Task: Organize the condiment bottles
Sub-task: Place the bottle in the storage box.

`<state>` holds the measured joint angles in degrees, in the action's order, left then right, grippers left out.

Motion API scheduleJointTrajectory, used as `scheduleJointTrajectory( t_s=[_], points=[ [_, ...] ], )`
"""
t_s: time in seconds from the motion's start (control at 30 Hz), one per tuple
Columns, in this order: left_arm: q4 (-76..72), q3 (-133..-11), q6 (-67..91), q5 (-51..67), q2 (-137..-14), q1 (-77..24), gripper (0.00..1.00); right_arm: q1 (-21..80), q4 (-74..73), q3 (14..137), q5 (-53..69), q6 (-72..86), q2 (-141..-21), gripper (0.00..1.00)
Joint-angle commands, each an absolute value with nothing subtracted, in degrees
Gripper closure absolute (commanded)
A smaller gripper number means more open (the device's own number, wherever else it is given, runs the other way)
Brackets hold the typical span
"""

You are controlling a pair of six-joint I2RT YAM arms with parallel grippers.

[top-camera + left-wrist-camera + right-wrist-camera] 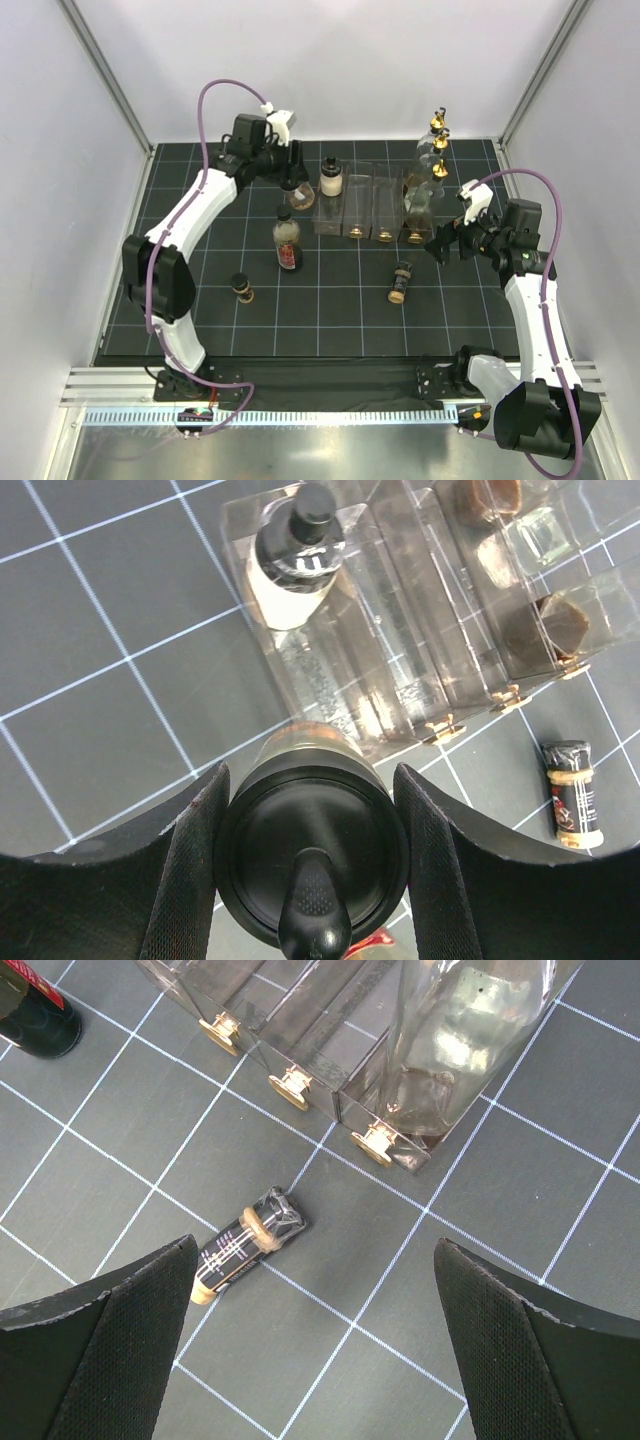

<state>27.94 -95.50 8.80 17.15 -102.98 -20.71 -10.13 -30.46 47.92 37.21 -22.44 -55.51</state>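
My left gripper (292, 168) (311, 810) is shut on a brown condiment bottle (298, 192) with a wide black cap (312, 855), just left of the clear rack (368, 208). One black-capped bottle (331, 180) (298, 558) stands in the rack's leftmost slot. Tall clear bottles with gold spouts (432, 165) (470, 1030) fill its right end. A red-labelled bottle (287, 242) stands in front of the rack. Small bottles are on the mat, one standing on the left (241, 288) and one lying in the middle (401, 281) (245, 1245). My right gripper (446, 245) (315, 1250) hangs open above the mat, right of the middle one.
The black gridded mat (340, 310) ends at white walls on three sides. The rack's front faces carry gold knobs (290, 1088). A dark bottle base (35, 1015) shows at the upper left of the right wrist view.
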Motion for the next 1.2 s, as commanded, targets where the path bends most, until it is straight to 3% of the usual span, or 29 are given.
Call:
scheduleJointTrajectory(
  t_s=[0.0,1.17],
  points=[
    [25.66,-99.66,9.40,18.46,-103.53,-21.80,1.00,-10.20,-29.79,48.69,37.79,-23.47,-55.11,0.00],
    [24.61,-113.73,12.57,16.35,-120.67,-26.45,1.00,-10.20,-29.97,48.78,37.44,-23.82,-55.37,0.00]
  ],
)
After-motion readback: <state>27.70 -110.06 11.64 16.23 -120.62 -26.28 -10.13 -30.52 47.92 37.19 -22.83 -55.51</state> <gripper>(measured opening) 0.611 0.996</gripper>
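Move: The left hand still grips the clear black-lidded bottle by its lid; the open near half of the storage box's leftmost compartment lies about 8 cm to its right, 4 cm ahead and 16 cm below. The white-filled bottle stands in the same compartment, some 7 cm beyond that spot; the red-label bottle is roughly 11 cm back and 2 cm left of the hand. From the idle right hand, the spot is around 20 cm ahead, 26 cm left and 13 cm below. The left hand keeps its pinch on the bottle's lid and carries it about 7 cm to the right, in over the leftmost compartment, sinking slowly at first and edging forward. Then the sideways travel dies out and it goes down and forward into line with the free near half, just short of the white-filled bottle, ending about 5 cm lower and 4 cm farther out, with the wrist barely turning and the fingers unchanged. ##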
